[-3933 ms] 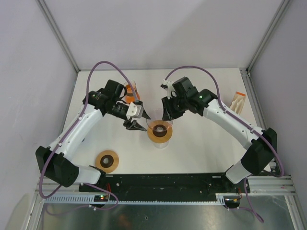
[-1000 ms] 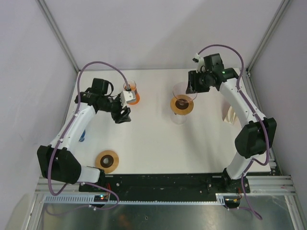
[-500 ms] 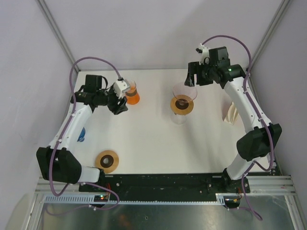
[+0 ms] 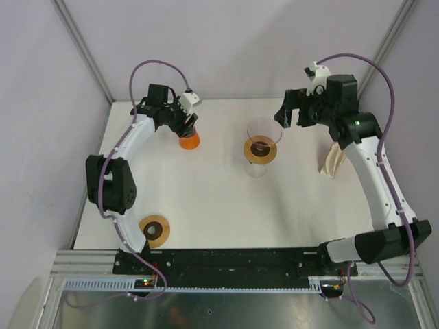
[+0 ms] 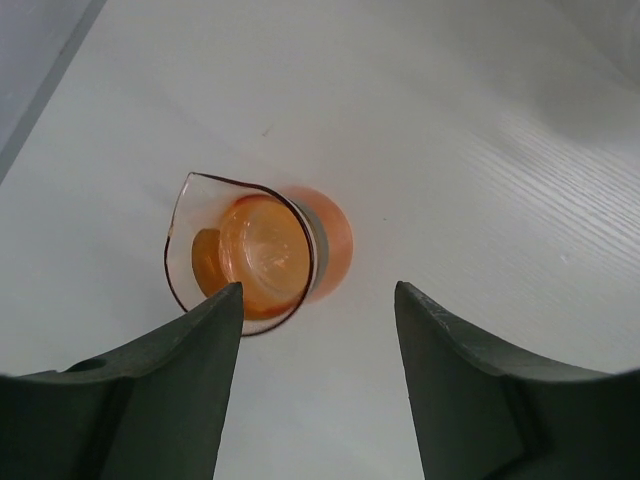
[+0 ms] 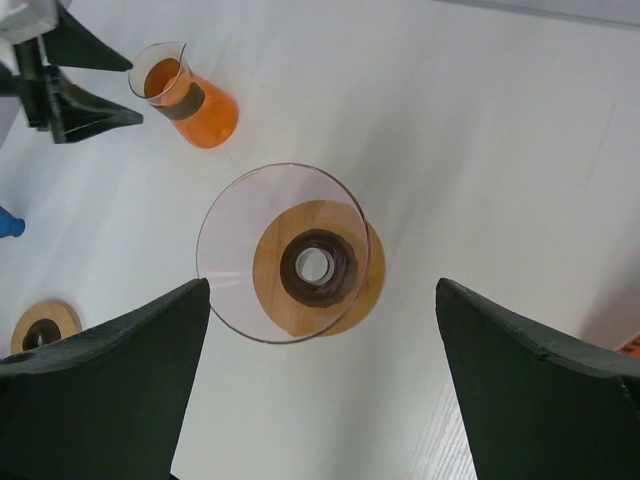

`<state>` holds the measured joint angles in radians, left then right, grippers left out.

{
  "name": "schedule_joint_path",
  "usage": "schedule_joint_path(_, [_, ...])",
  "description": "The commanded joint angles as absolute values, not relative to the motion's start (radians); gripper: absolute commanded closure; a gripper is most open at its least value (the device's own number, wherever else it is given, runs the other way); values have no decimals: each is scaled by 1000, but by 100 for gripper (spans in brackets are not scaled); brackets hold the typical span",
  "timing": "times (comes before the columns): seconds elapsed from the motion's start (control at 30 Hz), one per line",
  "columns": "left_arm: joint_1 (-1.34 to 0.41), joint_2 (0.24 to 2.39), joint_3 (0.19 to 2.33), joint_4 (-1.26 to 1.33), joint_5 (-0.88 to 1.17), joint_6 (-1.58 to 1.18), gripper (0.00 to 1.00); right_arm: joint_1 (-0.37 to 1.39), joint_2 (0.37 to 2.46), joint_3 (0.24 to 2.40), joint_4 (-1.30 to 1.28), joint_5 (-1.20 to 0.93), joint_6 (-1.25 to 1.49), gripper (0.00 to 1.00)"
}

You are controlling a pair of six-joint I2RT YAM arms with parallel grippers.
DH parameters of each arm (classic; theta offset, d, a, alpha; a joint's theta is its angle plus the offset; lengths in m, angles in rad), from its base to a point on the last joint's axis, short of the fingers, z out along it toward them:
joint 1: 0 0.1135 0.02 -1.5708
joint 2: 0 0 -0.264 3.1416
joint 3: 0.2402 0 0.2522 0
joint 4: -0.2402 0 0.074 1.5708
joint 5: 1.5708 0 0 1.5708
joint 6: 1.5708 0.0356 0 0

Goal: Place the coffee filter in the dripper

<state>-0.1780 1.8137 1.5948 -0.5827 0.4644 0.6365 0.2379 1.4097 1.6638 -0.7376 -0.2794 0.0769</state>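
The dripper point(image 4: 261, 147), a clear glass cone with a wooden collar, stands upright mid-table and is empty; the right wrist view looks straight down into the dripper point(image 6: 300, 262). The coffee filter point(image 4: 334, 162), a beige folded paper, lies at the table's right edge. My right gripper point(image 4: 289, 115) hovers behind and right of the dripper, open wide with nothing between its fingers point(image 6: 322, 285). My left gripper point(image 4: 181, 118) is at the back left, open and empty point(image 5: 318, 290), just above an orange glass carafe point(image 5: 262, 255).
The orange carafe point(image 4: 189, 139) stands left of the dripper. A wooden ring point(image 4: 153, 229) lies near the front left edge. A small blue object point(image 6: 8, 222) shows at the far left in the right wrist view. Walls enclose the table at the back and sides.
The right gripper has opened wide and pulled back to the right of the dripper. The left arm has swung toward the back, bringing its gripper over the orange carafe.
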Motion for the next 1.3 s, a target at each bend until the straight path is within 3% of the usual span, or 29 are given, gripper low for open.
schedule_joint_path(0.0, [-188,1881,1682,-554,429,654,33,223,1318,1596,-675,-296,90,1])
schedule_joint_path(0.17, [-199,1952,1716,-553,404,655,32,212,1265,1535,-683,-290,78,0])
schedule_joint_path(0.3, [-205,2007,1746,-553,375,673,38,210,1249,1513,-688,-299,75,1])
schedule_joint_path(0.7, [-220,1953,1657,-554,463,679,97,210,1227,1502,-695,-301,74,1])
schedule_joint_path(1.03, [-356,1616,1340,-554,571,649,100,213,1214,1493,-693,-326,82,1])
schedule_joint_path(1.27, [-586,1399,1109,-555,492,655,99,215,1205,1493,-689,-362,92,1])
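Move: The orange carafe stands just ahead of the left hand: its middle is about 4 cm forward, 1 cm to the left and 11 cm below. The clear dripper is some 28 cm to that hand's right and 8 cm back, near its height, with its stand directly beneath, about 8 cm lower than the hand. From the right hand the carafe lies roughly 19 cm ahead, 36 cm left and 25 cm below. Left hand dips about 6 cm, pinches the orange carafe's rim, carries it some 20 cm back and right. ##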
